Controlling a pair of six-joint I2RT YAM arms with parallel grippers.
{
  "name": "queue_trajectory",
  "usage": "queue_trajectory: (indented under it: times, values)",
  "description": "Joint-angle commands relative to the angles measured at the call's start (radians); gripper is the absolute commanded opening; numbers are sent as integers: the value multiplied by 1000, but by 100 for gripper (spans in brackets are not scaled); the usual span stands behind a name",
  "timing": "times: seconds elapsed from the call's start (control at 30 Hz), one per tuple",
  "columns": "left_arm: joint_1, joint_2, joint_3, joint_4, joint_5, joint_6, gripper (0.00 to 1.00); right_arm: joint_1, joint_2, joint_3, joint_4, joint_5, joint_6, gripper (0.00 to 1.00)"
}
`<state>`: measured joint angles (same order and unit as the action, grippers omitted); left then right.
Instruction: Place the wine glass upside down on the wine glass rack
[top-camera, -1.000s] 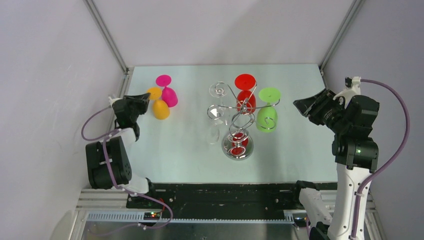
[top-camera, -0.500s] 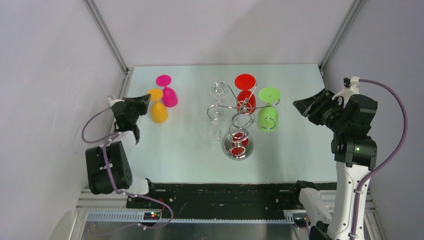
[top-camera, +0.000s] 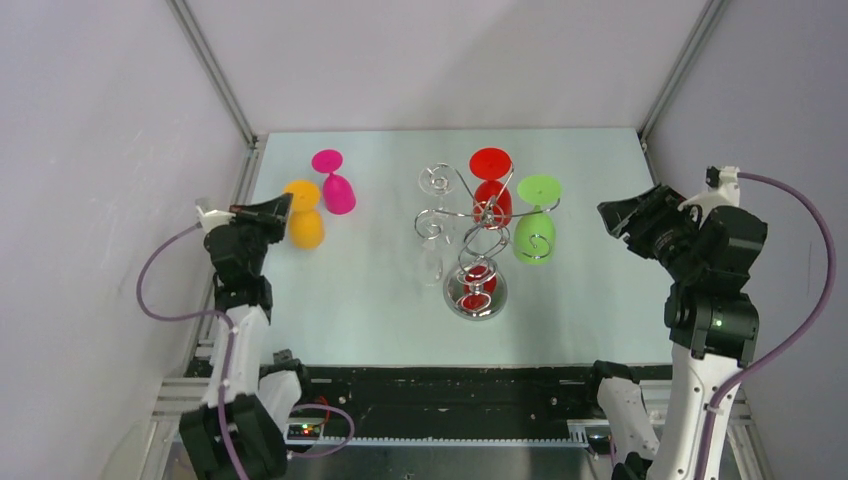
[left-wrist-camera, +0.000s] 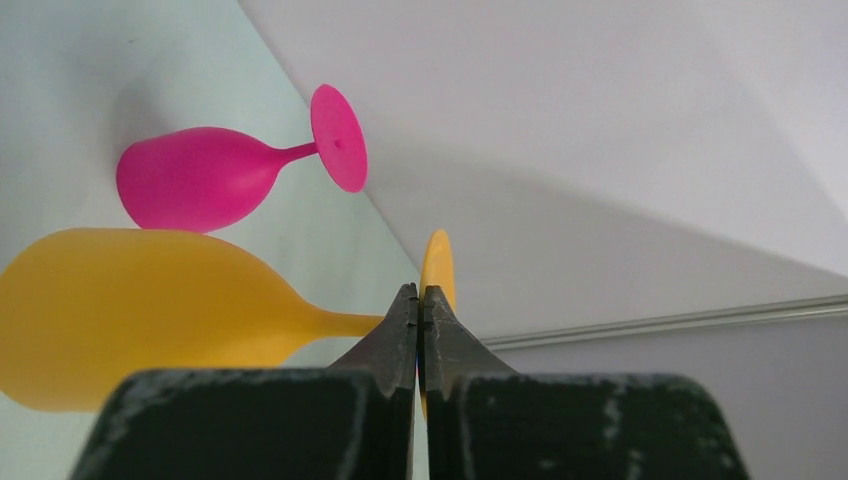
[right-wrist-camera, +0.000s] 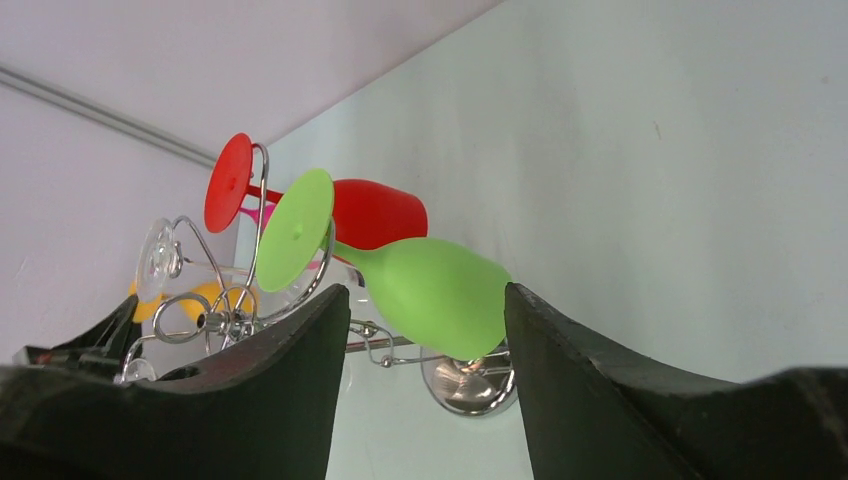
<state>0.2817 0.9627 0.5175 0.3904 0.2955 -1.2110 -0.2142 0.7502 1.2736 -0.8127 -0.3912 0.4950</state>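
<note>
An orange wine glass (top-camera: 305, 228) (left-wrist-camera: 130, 310) is at the table's left, stem pointing up. My left gripper (top-camera: 277, 207) (left-wrist-camera: 420, 290) is shut on the thin edge of its foot. The chrome wine glass rack (top-camera: 478, 250) (right-wrist-camera: 230, 320) stands mid-table on a round mirrored base (top-camera: 476, 296). A red glass (top-camera: 491, 186), a green glass (top-camera: 537, 226) (right-wrist-camera: 430, 290) and a clear glass (top-camera: 430, 260) hang upside down on it. My right gripper (top-camera: 618, 214) (right-wrist-camera: 425, 300) hovers right of the rack, open, with nothing between its fingers.
A pink wine glass (top-camera: 335, 186) (left-wrist-camera: 190, 175) stands bowl-down just behind the orange one, close to it. Grey walls with metal frame rails (top-camera: 215, 75) close in the table on the left, back and right.
My left gripper closed on the orange glass's foot and lifted it. The right gripper's jaws opened wider and that arm shifted slightly right.
</note>
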Motion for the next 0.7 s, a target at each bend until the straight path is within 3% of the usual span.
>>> queue_trajectory:
  times: [0.0,0.1,0.3,0.67]
  values:
    - [14,-155,32,-219,20,133,0,-14,-38,8,-12,51,-18,63]
    - [13,-242,42,-312,40,165,0,-21,-55,23,-38,63,-23,64]
    - [7,-243,126,-324,146,162,0,-22,-60,118,-128,38,-54,65]
    - [-132,-115,602,-325,185,193,0,-22,-49,267,-107,-148,2,66]
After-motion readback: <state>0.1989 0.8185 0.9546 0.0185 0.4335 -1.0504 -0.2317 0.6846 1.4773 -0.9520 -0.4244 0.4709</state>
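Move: The left hand holds the upended orange glass by its stem, already clear of the table; the wine glass rack's hook cluster is about 35 cm to its right, 11 cm nearer the base and roughly 10 cm higher. The pink glass stands some 14 cm ahead, 2 cm right and 15 cm lower. A clear glass hangs about 27 cm right and 6 cm back, near hand height. From the right hand, the hook cluster is 21 cm left, 1 cm ahead, level. The left hand keeps its pinch on the orange glass's stem just under the foot and first draws back about 5 cm, rising only slightly, then climbs ever faster to some 16 cm above its start while drifting about 6 cm right towards the rack, the fingers tipping upward and swinging clockwise by ten-odd degrees each. The empty right hand, its fingers staying open, withdraws back and upward some 5 cm each way, touching nothing. ##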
